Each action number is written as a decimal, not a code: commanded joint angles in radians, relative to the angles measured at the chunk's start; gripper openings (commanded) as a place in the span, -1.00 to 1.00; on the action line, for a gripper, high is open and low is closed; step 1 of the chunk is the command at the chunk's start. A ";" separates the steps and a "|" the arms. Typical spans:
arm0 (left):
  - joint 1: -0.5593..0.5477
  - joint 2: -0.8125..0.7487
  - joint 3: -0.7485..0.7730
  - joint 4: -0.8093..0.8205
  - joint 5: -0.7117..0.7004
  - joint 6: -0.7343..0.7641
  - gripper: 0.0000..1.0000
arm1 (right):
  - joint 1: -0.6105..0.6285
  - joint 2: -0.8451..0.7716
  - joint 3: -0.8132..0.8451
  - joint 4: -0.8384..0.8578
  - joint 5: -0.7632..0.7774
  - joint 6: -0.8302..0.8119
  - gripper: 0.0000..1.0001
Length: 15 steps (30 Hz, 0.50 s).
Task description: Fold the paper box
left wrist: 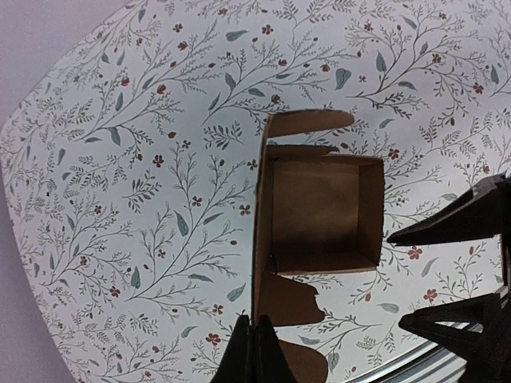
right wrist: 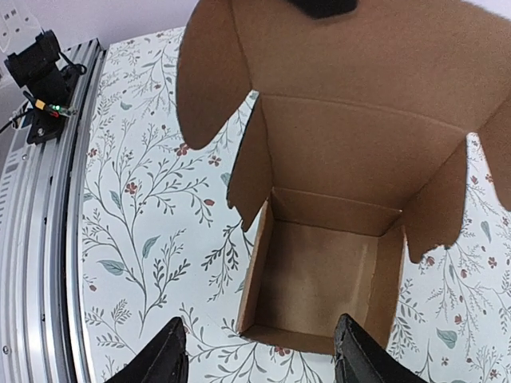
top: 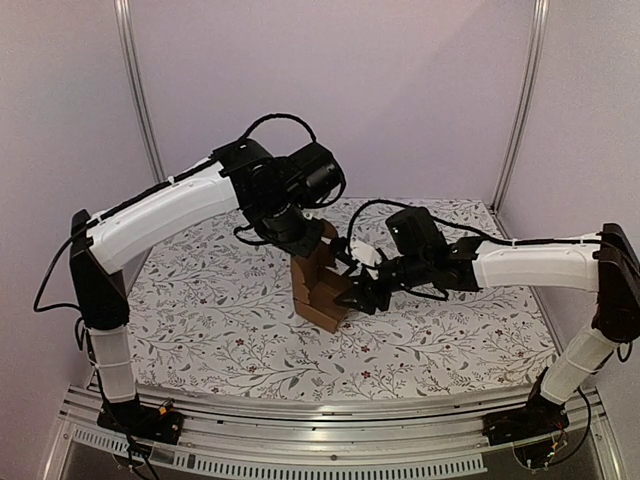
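The paper box [top: 322,298] stands mid-table as a brown open cube with its lid panel and side flaps upright. In the left wrist view its empty cavity [left wrist: 323,211] faces the camera. My left gripper [left wrist: 255,331] is shut on the edge of the tall lid panel, at the top of the box [top: 305,248]. My right gripper [right wrist: 259,361] is open just in front of the box's near wall [right wrist: 319,275], with fingers [right wrist: 160,359] wide on either side and not touching it. It sits on the box's right [top: 362,297].
A floral cloth [top: 200,320] covers the table. An aluminium rail [top: 330,420] runs along the near edge, carrying a small black unit with lit LEDs [right wrist: 40,72]. Pale walls and metal posts [top: 140,90] enclose the back.
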 commanded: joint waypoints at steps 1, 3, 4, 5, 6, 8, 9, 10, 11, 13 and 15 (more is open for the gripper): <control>0.030 -0.025 -0.043 0.033 0.054 -0.030 -1.00 | 0.056 0.084 0.026 0.089 0.061 -0.025 0.23; 0.043 -0.041 -0.081 0.052 0.072 -0.035 -1.00 | 0.070 0.125 0.042 0.142 0.058 0.017 0.23; 0.050 -0.050 -0.098 0.064 0.086 -0.040 -1.00 | 0.077 0.140 0.050 0.156 0.058 0.031 0.23; 0.054 -0.058 -0.110 0.076 0.101 -0.042 -1.00 | 0.085 0.164 0.060 0.164 0.057 0.051 0.23; 0.059 -0.066 -0.119 0.086 0.113 -0.045 -1.00 | 0.093 0.179 0.069 0.168 0.058 0.060 0.23; 0.064 -0.079 -0.128 0.097 0.125 -0.047 -1.00 | 0.108 0.210 0.086 0.173 0.068 0.075 0.23; 0.065 -0.085 -0.131 0.099 0.127 -0.049 -1.00 | 0.111 0.224 0.092 0.176 0.064 0.090 0.24; 0.066 -0.090 -0.135 0.101 0.130 -0.051 -1.00 | 0.115 0.234 0.098 0.174 0.063 0.101 0.24; 0.068 -0.096 -0.141 0.104 0.133 -0.052 -1.00 | 0.117 0.240 0.101 0.174 0.065 0.106 0.24; 0.074 -0.106 -0.151 0.110 0.139 -0.057 -1.00 | 0.118 0.243 0.101 0.174 0.076 0.123 0.24; 0.080 -0.116 -0.166 0.115 0.148 -0.059 -1.00 | 0.118 0.236 0.090 0.173 0.084 0.136 0.25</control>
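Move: Over the near right side of the open box, the empty right hand has the lower near side flap some 7 cm to its left, level fore-and-aft and about 3 cm below. From this hand, the tray middle lies roughly 4 cm ahead, 5 cm left and 6 cm down; the upright lid panel, 4 cm ahead and 9 cm left at hand height. The left hand pinches that panel's upper edge; the flap is about 3 cm right, 2 cm back and 8 cm below it. Sweeping in about 6 cm to the left while sinking some 4 cm, most of the drop coming early, the right hand brings its still-open fingers over the tray's near wall towards the lower near side flap, barely turning. The left hand keeps its pinch on the lid panel, dips a couple of centimetres, comes halfway back up and eases about 1 cm left, tilting slightly. ##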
